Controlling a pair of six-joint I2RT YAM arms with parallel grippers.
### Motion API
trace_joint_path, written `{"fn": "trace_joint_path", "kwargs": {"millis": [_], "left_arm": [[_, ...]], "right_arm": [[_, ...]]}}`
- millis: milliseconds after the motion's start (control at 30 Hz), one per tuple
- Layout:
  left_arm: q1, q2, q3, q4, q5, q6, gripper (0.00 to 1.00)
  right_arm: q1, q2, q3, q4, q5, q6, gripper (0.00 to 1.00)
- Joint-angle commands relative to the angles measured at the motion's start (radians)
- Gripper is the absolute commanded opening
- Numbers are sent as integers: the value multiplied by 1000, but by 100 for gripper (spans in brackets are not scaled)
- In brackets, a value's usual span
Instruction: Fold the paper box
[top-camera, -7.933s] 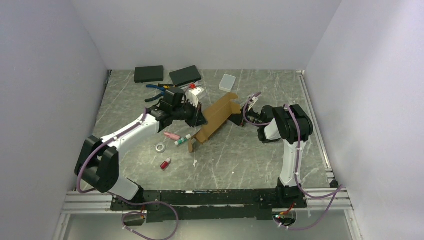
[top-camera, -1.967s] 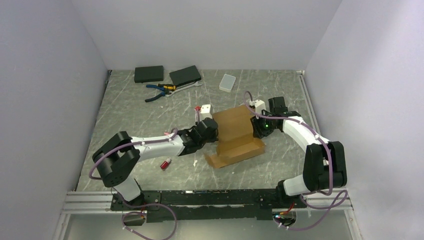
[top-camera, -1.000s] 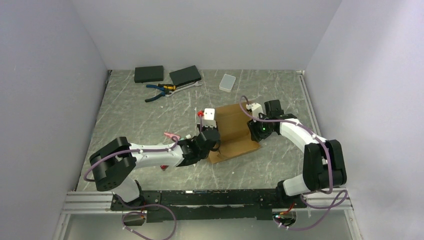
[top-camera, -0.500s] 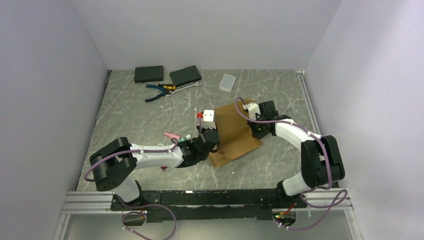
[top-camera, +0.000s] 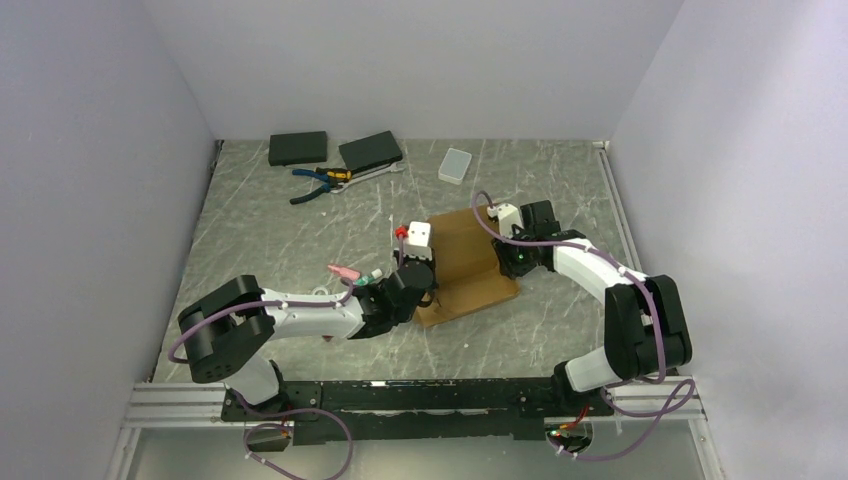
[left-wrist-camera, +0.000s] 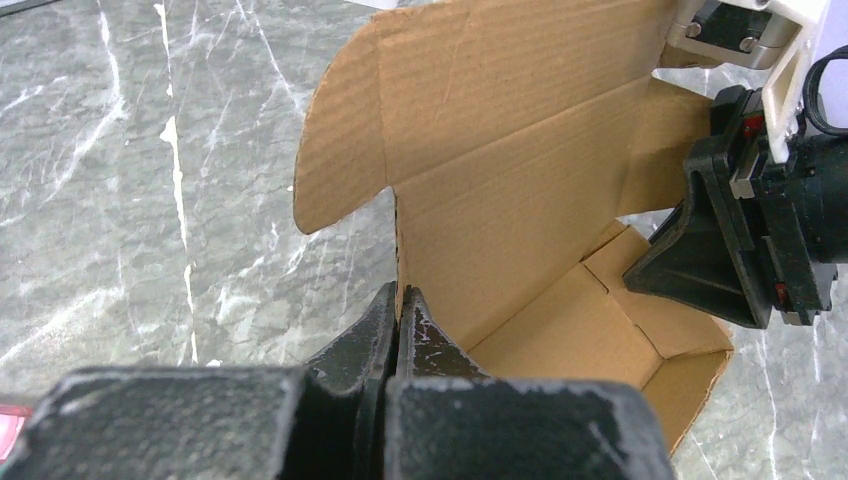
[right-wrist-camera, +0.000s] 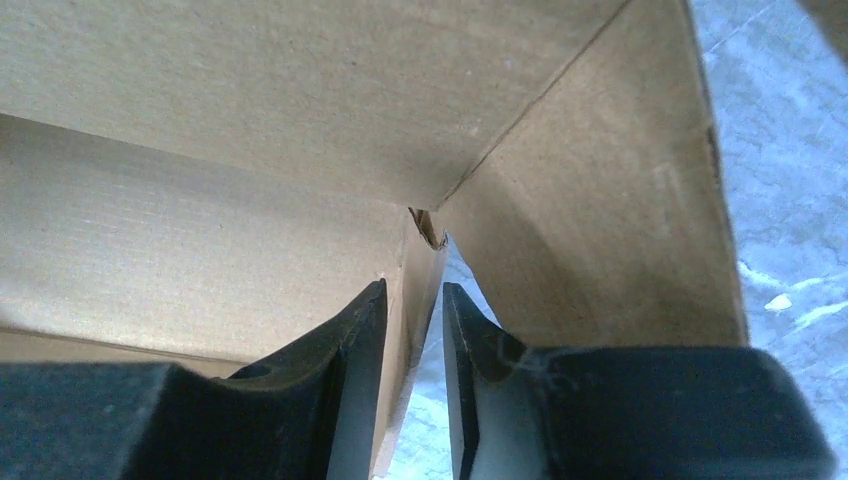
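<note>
The paper box (top-camera: 465, 265), brown cardboard and partly folded, lies mid-table between both arms. My left gripper (top-camera: 428, 285) is at its near-left side, and its fingers (left-wrist-camera: 398, 320) are shut on the lower edge of an upright side panel (left-wrist-camera: 480, 190) with a rounded flap. My right gripper (top-camera: 507, 256) is at the box's right side. In the right wrist view its jaws (right-wrist-camera: 413, 310) stand apart around a thin flap edge (right-wrist-camera: 408, 275). The flap rests against the left finger, with a gap to the right one. The box's inner walls (right-wrist-camera: 250, 120) fill that view.
Two flat black boxes (top-camera: 298, 148) (top-camera: 370, 150), pliers (top-camera: 318, 180) and a translucent white case (top-camera: 455, 165) lie at the back of the marble table (top-camera: 260, 230). A pink item (top-camera: 343, 271) and a green marker (top-camera: 372, 275) lie beside the left forearm.
The right gripper has shifted to the right and toward the near side of the table. The left gripper keeps its hold, and the box has barely moved.
</note>
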Motion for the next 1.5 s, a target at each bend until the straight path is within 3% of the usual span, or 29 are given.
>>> {"fn": "trace_joint_path", "kwargs": {"millis": [0,167,400,600,700,967,1133,1267,1467], "left_arm": [[-5,-17,10,74,6,60,0],[-5,-11,11,85,7,80,0],[11,-33,-45,201,39,193,0],[50,-55,-104,299,123,275,0],[68,-65,-138,355,184,321,0],[81,-81,-196,455,284,419,0],[84,-76,-210,474,308,448,0],[87,-72,-214,486,334,478,0],[89,-67,-220,512,370,557,0]], "right_arm": [[-16,-27,7,19,-45,30,28],[-34,-40,15,0,-81,22,33],[-97,-204,26,-110,-248,-144,58],[-217,-390,18,-164,-420,-257,67],[-264,-443,4,-156,-464,-278,76],[-294,-411,10,-58,-494,-208,83],[-311,-376,74,-55,-573,-286,86],[-312,-307,207,-224,-672,-506,87],[-283,-173,402,-427,-662,-611,87]]}}
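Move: My right hand has its part-open fingers around the paper box's right side wall, about 1 cm below the hand point; the back panel's right flap is some 3 cm ahead and 3 cm higher, and the tray's middle about 8 cm left, 4 cm back and 2 cm below. My left hand still pinches the back panel's left edge. From it, the tray's middle lies roughly 7 cm right, 4 cm back and 11 cm down. I back my right hand off the side wall, opening its fingers wide as it climbs about 12 cm and eases slightly back and right; after a brief pause it rises to nearly 18 cm, now swinging forward, fingers tipping up and turning counter-clockwise. My left hand keeps its pinch almost in place, tilting up and turning clockwise, each by some 15 degrees. ##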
